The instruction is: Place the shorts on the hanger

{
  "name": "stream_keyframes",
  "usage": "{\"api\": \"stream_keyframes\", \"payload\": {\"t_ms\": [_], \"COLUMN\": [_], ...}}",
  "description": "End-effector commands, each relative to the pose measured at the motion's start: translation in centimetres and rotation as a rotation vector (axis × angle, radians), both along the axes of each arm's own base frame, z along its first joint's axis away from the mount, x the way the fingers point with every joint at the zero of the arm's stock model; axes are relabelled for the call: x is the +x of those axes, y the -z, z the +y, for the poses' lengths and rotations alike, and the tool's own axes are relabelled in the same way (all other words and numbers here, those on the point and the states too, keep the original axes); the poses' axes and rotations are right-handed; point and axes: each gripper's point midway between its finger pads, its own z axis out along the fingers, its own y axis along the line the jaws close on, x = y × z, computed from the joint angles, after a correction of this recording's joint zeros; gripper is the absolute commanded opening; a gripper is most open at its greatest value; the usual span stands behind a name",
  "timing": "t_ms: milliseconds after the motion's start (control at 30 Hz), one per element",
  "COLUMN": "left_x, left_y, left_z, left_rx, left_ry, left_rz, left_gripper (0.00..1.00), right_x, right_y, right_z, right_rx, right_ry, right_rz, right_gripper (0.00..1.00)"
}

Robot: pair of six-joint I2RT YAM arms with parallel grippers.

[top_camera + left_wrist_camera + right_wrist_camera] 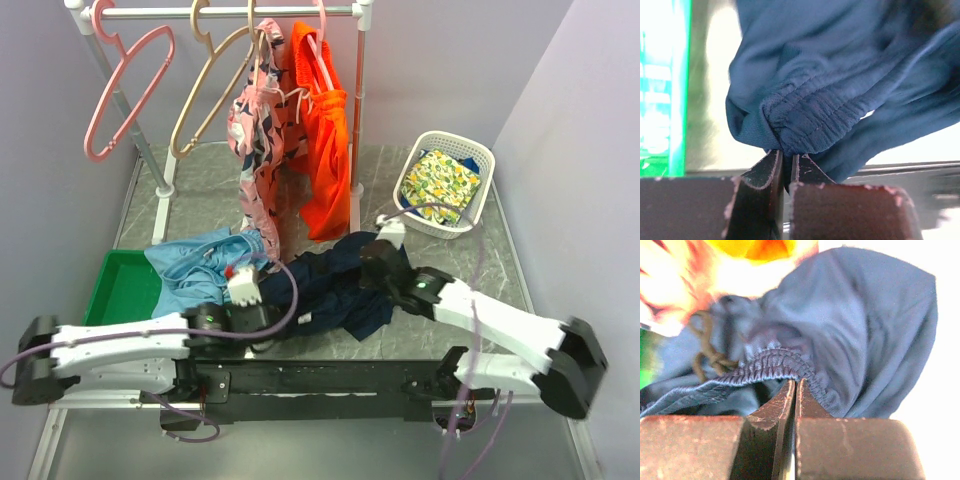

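Observation:
The dark navy shorts (pixel 335 290) lie crumpled on the table between my two arms. My left gripper (pixel 272 298) is at their left end, and in the left wrist view it (pixel 787 152) is shut on the gathered elastic waistband of the shorts (pixel 840 75). My right gripper (pixel 365 265) is at their upper right, and in the right wrist view it (pixel 796 382) is shut on the waistband of the shorts (pixel 865 330) beside a tan drawstring. The tan hanger (pixel 205 90) hangs empty on the rack rail at the back.
A pink hanger (pixel 130 90), a pink patterned garment (pixel 260 140) and orange shorts (pixel 325 150) hang on the white rack. Light blue shorts (pixel 200 265) spill from a green tray (pixel 115 290) at the left. A white basket (pixel 478 165) of patterned cloth stands at the back right.

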Motion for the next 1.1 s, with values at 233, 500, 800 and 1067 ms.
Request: {"api": "stream_keyframes", "payload": {"t_ms": [233, 500, 800, 1067], "left_x": [8.1, 10.1, 11.6, 8.1], "left_y": [-28.6, -40.8, -31.7, -11.6], "left_z": [1.8, 1.5, -0.1, -3.6], "left_rx": [-0.187, -0.226, -0.229, -0.286], "left_ry": [-0.106, -0.094, -0.038, 0.095], "left_rz": [-0.597, -0.816, -0.638, -0.268], "left_gripper": [0.01, 0.01, 0.01, 0.01], "right_x": [0.3, -0.1, -0.1, -1.0], "right_y": [-26.8, -38.6, -29.7, -8.8], "right_z": [-5.4, -6.4, -5.7, -4.3], "right_rx": [0.248, 0.343, 0.301, 0.214], "right_ry": [0.152, 0.149, 0.166, 0.133], "right_rz": [-0.429, -0.586, -0.446, -0.111], "right_gripper": [0.00, 0.00, 0.00, 0.00]}}
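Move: Both hands already pinch the waistband of the navy shorts. The crumpled heap's middle lies about 12 cm ahead of the left hand, 16 cm to its right and 5 cm below; from the right hand it is level ahead, about 8 cm left and 5 cm down. Light-blue shorts lie some 16 cm ahead and 14 cm left of the left hand; the orange shorts' hem hangs about 12 cm ahead and 10 cm left of the right hand. Keeping their pinch on the waistband, both hands whip the navy shorts almost straight up by about 39 cm, the left also working some 10 cm forward and the right drifting 5 cm to its right, away from the left hand, while both wrists tip their fingers upward. Near the top they turn back and drop fast together towards the table, the left by about 22 cm and the right by 26, tipping the fingers partly down again and still sinking at the end, with the band held stretched between them. ##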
